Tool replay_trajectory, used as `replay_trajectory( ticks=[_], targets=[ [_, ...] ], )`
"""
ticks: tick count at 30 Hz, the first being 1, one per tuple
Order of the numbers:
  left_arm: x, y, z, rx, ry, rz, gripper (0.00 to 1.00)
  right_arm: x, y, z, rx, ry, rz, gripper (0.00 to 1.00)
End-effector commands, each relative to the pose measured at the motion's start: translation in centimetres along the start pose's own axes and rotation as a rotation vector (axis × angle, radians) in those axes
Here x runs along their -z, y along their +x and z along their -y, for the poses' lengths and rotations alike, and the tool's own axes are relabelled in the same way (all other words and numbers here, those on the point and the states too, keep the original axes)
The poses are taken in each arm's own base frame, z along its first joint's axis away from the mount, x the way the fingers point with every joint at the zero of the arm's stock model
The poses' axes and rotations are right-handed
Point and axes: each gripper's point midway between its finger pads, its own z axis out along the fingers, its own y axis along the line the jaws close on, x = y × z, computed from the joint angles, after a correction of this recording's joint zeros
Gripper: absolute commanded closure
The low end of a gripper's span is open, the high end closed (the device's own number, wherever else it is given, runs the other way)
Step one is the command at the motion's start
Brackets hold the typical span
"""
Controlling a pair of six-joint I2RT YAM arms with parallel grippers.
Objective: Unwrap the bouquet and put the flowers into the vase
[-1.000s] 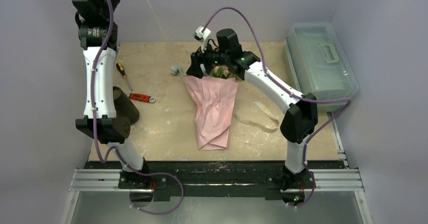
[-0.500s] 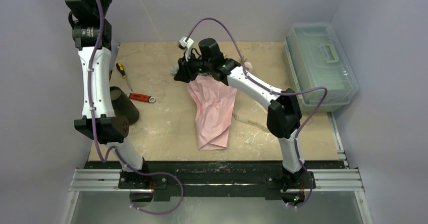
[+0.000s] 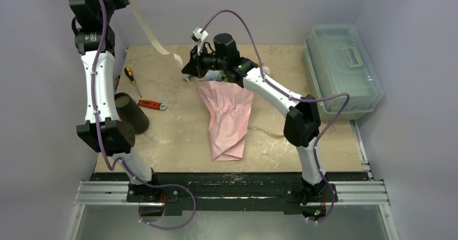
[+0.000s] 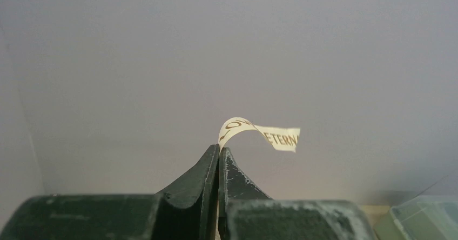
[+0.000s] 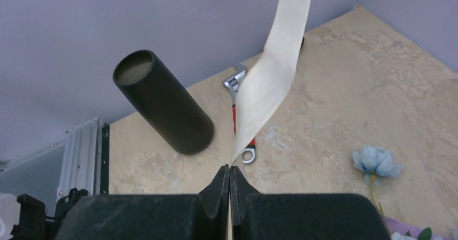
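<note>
The bouquet's pink paper (image 3: 229, 115) lies wrapped round the stems mid-table. My right arm hides the flowers at its top. A pale-blue flower (image 5: 375, 161) lies on the table beside lilac paper. The cream ribbon (image 3: 156, 37) stretches between my two grippers. My left gripper (image 4: 219, 149), raised high at the back left, is shut on the ribbon's printed end (image 4: 270, 137). My right gripper (image 5: 229, 167), well above the table near the paper's top left corner (image 3: 190, 71), is shut on the ribbon's (image 5: 275, 67) lower part. The dark vase (image 3: 132, 113) stands upright at the left, also seen in the right wrist view (image 5: 162, 102).
A red-handled wrench (image 3: 151, 105) and a yellow-handled screwdriver (image 3: 129, 77) lie by the vase. A clear lidded box (image 3: 343, 67) sits at the back right. A loose strip of ribbon (image 3: 270, 132) lies right of the paper.
My right gripper moved left off the bouquet's top and shut on the ribbon. The left arm shifted slightly, and the ribbon now shows its broad face between both grippers.
</note>
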Motion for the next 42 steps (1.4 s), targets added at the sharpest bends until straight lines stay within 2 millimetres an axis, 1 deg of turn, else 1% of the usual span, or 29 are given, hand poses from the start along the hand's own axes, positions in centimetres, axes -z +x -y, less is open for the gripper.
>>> replay_trajectory(
  ticks=[1,2,4,7,10,12,13,14,15,16,17,19,20,21,23,24,25,27,29,30,32,36,37,39,42],
  targets=[
    [1.5,4.0,-3.8,-0.063,-0.135,-0.116,1.0,1.9,-7.8,-3.4,0.052,-0.067,0.187,1.0],
    [1.9,5.4,-4.9,-0.059,-0.159,-0.146,1.0,2.0,-8.4,-3.6,0.048,-0.072,0.199,1.0],
    [2.8,8.2,-6.6,-0.042,-0.178,-0.205,1.0,2.2,-10.2,-4.1,0.063,-0.084,0.248,1.0],
    [4.3,11.6,-8.3,-0.051,-0.203,-0.282,1.0,2.5,-12.7,-4.7,0.077,-0.097,0.304,1.0],
    [6.1,15.2,-9.9,-0.032,-0.24,-0.373,1.0,2.8,-14.5,-5.0,0.083,-0.099,0.347,1.0],
    [7.3,18.0,-10.3,-0.008,-0.244,-0.449,0.9,3.0,-15.5,-5.1,0.087,-0.097,0.377,1.0],
    [7.8,19.0,-10.5,-0.005,-0.245,-0.478,0.8,3.0,-15.9,-5.2,0.09,-0.096,0.392,1.0],
    [8.2,19.7,-10.5,-0.003,-0.233,-0.498,0.67,3.1,-16.3,-5.3,0.091,-0.096,0.404,1.0],
    [8.3,19.9,-10.0,-0.005,-0.201,-0.507,0.55,3.1,-16.7,-5.2,0.09,-0.094,0.414,1.0],
    [8.3,19.7,-9.4,-0.008,-0.164,-0.502,0.44,3.1,-17.0,-5.3,0.09,-0.095,0.423,1.0],
    [8.2,19.1,-8.5,-0.013,-0.12,-0.482,0.38,3.2,-17.3,-5.4,0.091,-0.096,0.431,1.0],
    [8.0,16.9,-6.2,-0.034,-0.015,-0.406,0.25,3.4,-17.6,-5.4,0.094,-0.095,0.443,1.0],
    [8.0,15.8,-4.9,-0.041,0.045,-0.367,0.21,3.4,-17.6,-5.4,0.095,-0.096,0.445,1.0],
    [8.2,14.8,-3.5,-0.05,0.11,-0.336,0.18,3.4,-17.7,-5.4,0.097,-0.096,0.448,1.0],
    [9.0,13.2,-0.2,-0.07,0.274,-0.279,0.16,3.5,-18.0,-5.6,0.102,-0.098,0.457,1.0],
    [9.4,12.9,0.7,-0.073,0.317,-0.261,0.15,3.6,-18.2,-5.7,0.106,-0.097,0.466,1.0],
    [10.2,13.0,1.7,-0.069,0.38,-0.262,0.15,3.8,-18.5,-5.7,0.11,-0.098,0.472,1.0],
    [11.6,13.1,2.7,-0.048,0.465,-0.24,0.14,4.1,-19.1,-5.8,0.121,-0.095,0.489,1.0],
    [13.3,13.2,4.4,-0.042,0.583,-0.224,0.15,4.6,-20.0,-5.9,0.137,-0.086,0.511,1.0],
    [13.9,13.5,5.0,-0.044,0.622,-0.23,0.15,4.8,-20.4,-6.1,0.145,-0.084,0.522,1.0],
    [15.0,14.2,5.8,-0.052,0.67,-0.242,0.15,5.3,-21.1,-6.3,0.157,-0.083,0.541,1.0],
    [16.8,15.9,6.6,-0.13,0.735,-0.26,0.16,5.6,-21.6,-6.6,0.157,-0.091,0.559,1.0],
    [17.1,16.7,6.8,-0.173,0.753,-0.266,0.16,5.7,-21.8,-6.6,0.152,-0.093,0.564,1.0],
    [17.8,18.5,7.6,-0.207,0.778,-0.298,0.16,5.8,-22.0,-6.7,0.144,-0.097,0.573,1.0],
    [18.3,20.7,9.2,-0.241,0.796,-0.299,0.16,5.8,-22.2,-6.9,0.131,-0.104,0.578,1.0]
  ],
)
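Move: The ribbon runs from the left hand's shut fingers to the right hand's, where it lies about 19 cm right of the left hand, 13 cm back and 25 cm lower. The vase stands roughly 25 cm back, 5 cm left and 47 cm below the left hand. From the right hand, the pink wrap lies about 10 cm back, 15 cm right and 28 cm down, with the flowers some 14 cm ahead, 17 cm right and 25 cm down. Left drops some 27 cm, releases the ribbon, swings back-right; right keeps its pinch, rising about 19 cm. ##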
